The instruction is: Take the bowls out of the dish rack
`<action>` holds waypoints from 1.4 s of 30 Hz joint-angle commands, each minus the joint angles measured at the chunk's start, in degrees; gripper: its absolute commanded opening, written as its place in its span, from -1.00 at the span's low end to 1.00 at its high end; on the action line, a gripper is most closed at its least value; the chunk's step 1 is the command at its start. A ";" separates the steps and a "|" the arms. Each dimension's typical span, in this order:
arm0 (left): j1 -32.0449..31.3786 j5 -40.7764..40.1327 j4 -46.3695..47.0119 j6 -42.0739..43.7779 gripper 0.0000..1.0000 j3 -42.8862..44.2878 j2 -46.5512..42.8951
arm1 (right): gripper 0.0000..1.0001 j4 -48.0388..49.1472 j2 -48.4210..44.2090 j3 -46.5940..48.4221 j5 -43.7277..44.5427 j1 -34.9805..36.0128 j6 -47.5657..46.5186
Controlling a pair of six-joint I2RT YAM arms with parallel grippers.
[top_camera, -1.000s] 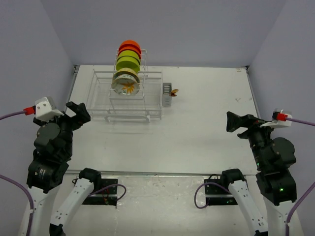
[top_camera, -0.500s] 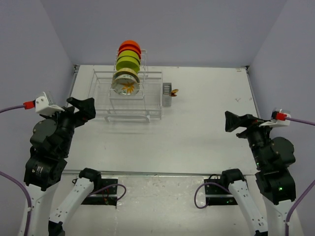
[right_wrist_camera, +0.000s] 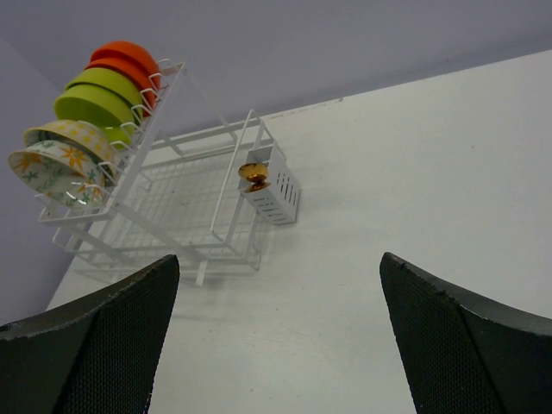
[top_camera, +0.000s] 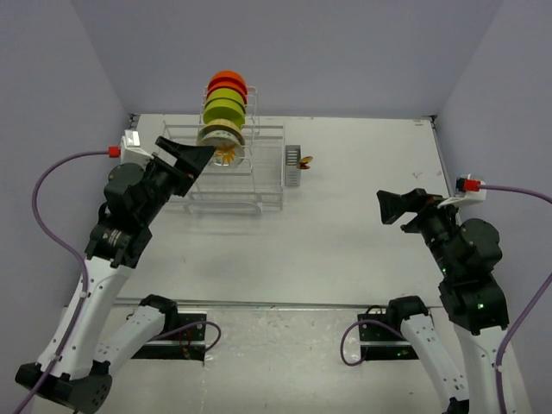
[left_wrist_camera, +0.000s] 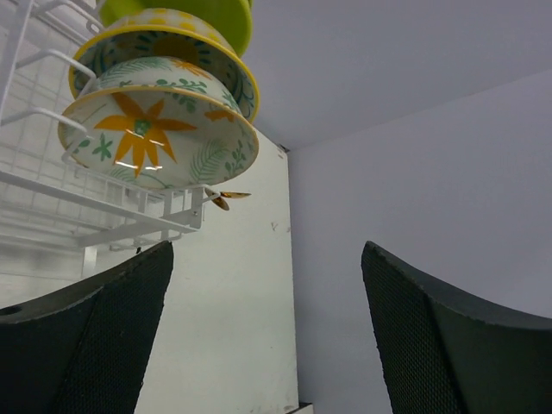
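Observation:
The white wire dish rack (top_camera: 226,188) stands at the back left of the table. Its tall tier holds the bowls on edge in a row: orange ones (top_camera: 228,80) at the back, lime-green ones (top_camera: 224,105) in the middle and flower-patterned ones (top_camera: 224,152) in front. My left gripper (top_camera: 197,158) hovers open just left of the front flower bowl (left_wrist_camera: 159,140), which fills the upper left of the left wrist view; nothing lies between its fingers (left_wrist_camera: 103,328). My right gripper (top_camera: 390,205) hangs open over bare table at mid right, facing the dish rack (right_wrist_camera: 194,216) and the bowls (right_wrist_camera: 97,97).
A small grey cutlery basket (top_camera: 292,166) hangs on the rack's right end with a little brown-gold object (right_wrist_camera: 254,174) in it. Purple walls close in the table on the left, back and right. White table surface (top_camera: 362,172) stretches right of the rack.
My left arm has swung up and forward from the table's left edge to the rack's front flower bowl. My right arm has shifted slightly left. The bowls have not moved.

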 commanded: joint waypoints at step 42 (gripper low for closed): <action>-6.01 -19.48 13.43 -13.17 -1.00 5.76 21.26 | 0.97 5.25 -3.84 -3.78 1.09 0.08 -0.23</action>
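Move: The front bowl, white with orange flowers, stands tilted in the dish rack with its open side towards the robot. Its middle is about 14 cm ahead of the left hand, 3 cm to its right and 8 cm below. The yellow-patterned bowl stands about 5 cm beyond it, and the nearer green bowl some 11 cm beyond it, in the same row. From the right hand the front bowl is roughly 21 cm ahead, 40 cm left and 6 cm lower. The left hand reaches forward about 11 cm to the upper rim of the flowered front bowl, quickly at first and then slowing, sinking and edging right some 3 cm each while the wrist swings about 10 degrees counter-clockwise and tips down a little. On the way its almost fully open fingers close in stages until they are nearly shut, pinching the rim with one pad on the inside of the bowl and the other on the outside. ##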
